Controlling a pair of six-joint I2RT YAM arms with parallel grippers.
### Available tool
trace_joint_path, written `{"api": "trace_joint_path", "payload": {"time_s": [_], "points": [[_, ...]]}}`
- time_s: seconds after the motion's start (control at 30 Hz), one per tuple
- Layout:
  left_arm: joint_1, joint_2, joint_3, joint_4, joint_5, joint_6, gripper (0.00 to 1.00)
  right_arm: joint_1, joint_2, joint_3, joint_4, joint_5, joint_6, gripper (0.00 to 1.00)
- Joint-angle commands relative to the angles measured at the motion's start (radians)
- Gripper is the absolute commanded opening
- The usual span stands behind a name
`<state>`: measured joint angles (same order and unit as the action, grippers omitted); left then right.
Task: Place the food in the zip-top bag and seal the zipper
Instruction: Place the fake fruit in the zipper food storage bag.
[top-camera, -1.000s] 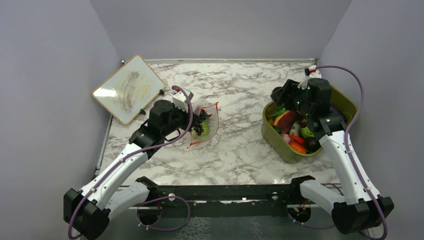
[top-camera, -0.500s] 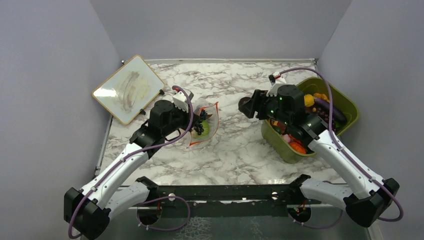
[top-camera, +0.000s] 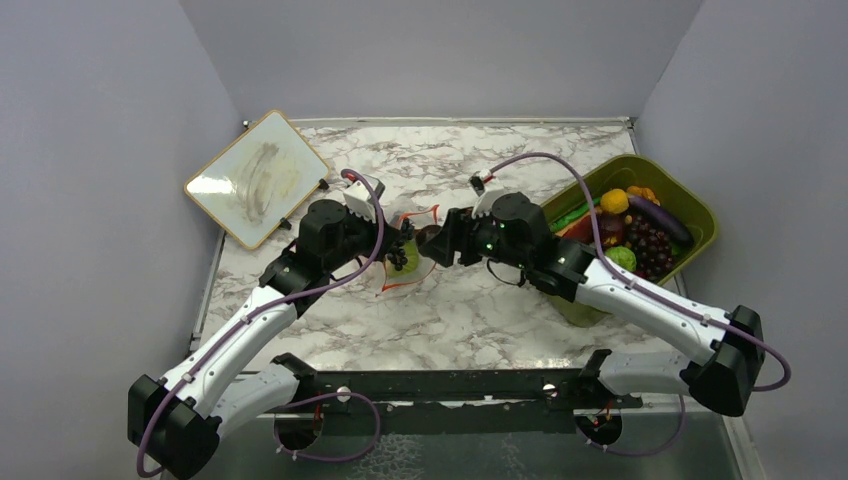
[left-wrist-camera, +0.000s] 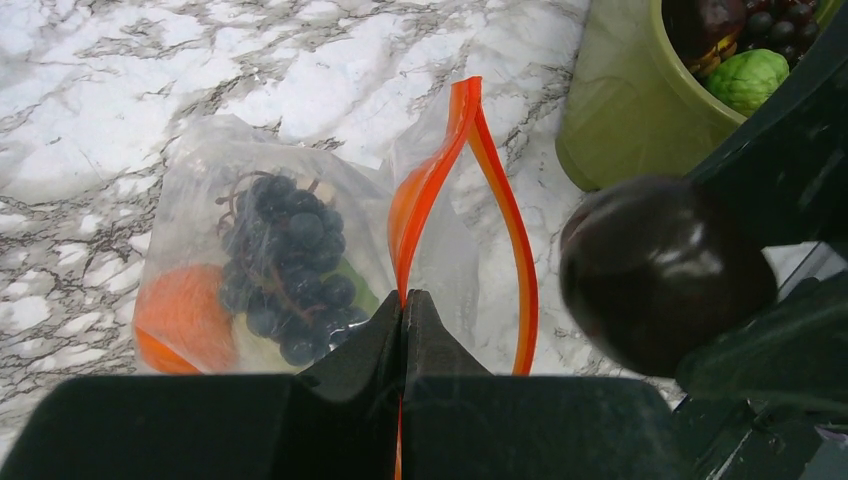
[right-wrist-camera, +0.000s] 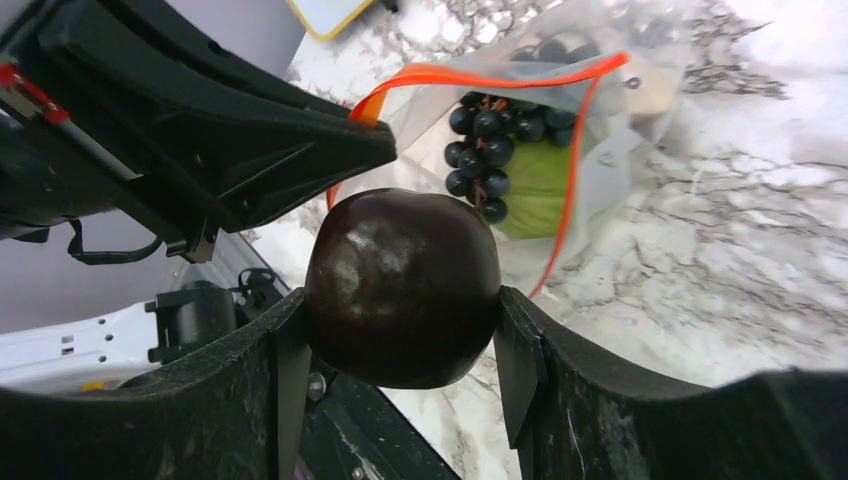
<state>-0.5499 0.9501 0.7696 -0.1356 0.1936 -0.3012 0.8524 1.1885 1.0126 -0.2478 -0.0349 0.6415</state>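
Note:
The clear zip-top bag (top-camera: 412, 255) lies on the marble left of centre, with dark grapes (left-wrist-camera: 285, 265), an orange piece (left-wrist-camera: 175, 315) and a light-green piece (right-wrist-camera: 535, 185) inside. My left gripper (left-wrist-camera: 405, 300) is shut on one side of the red-orange zipper (left-wrist-camera: 440, 170), and the mouth gapes open. My right gripper (right-wrist-camera: 402, 300) is shut on the brown round piece (right-wrist-camera: 402, 285). It holds that piece in the air just right of the bag's mouth (top-camera: 430, 238), close to the left gripper (top-camera: 395, 232).
An olive-green bin (top-camera: 655, 168) at the right holds more toy food: grapes, an aubergine, a green piece and orange pieces. Its wall (left-wrist-camera: 610, 110) shows beyond the bag. A small whiteboard (top-camera: 257, 177) lies at the back left. Grey walls enclose the table.
My right arm has swung left from over the bin, carrying the brown round piece to the bag's mouth. The left arm and the bag have stayed put.

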Motion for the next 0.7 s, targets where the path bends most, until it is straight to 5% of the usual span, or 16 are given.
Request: {"api": "trace_joint_path", "payload": {"time_s": [0.0, 0.67], "points": [[-0.001, -0.017, 0.011, 0.021, 0.014, -0.014, 0.00, 0.061, 0.072, 0.024, 0.081, 0.036, 0.029, 0.37], [-0.001, -0.050, 0.049, -0.007, 0.049, -0.050, 0.00, 0.119, 0.231, 0.061, 0.031, 0.205, 0.000, 0.41]]}}
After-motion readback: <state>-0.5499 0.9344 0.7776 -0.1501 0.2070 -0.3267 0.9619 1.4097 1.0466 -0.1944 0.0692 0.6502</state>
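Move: The right hand holds the dark round fruit. The middle of the bag's open mouth lies about 4 cm to its left, 2 cm back and 8 cm below; the grapes inside are some 6 cm left, level fore-and-aft and 10 cm down, and the cabbage about 5 cm left, 3 cm back and 12 cm down. From the left hand, which pinches the bag's orange rim, the mouth's middle is about 3 cm right, 2 cm back and 5 cm below. The right hand carries the dark fruit down about 6 cm and some 4 cm to its left, into the bag's open mouth just beside the left fingertips, quickly at first, then easing and sinking again, with the wrist rolling slightly and the grip unchanged. The left hand keeps the orange rim pinched between its shut fingers and stays nearly in place, holding the mouth open towards the coming fruit. ##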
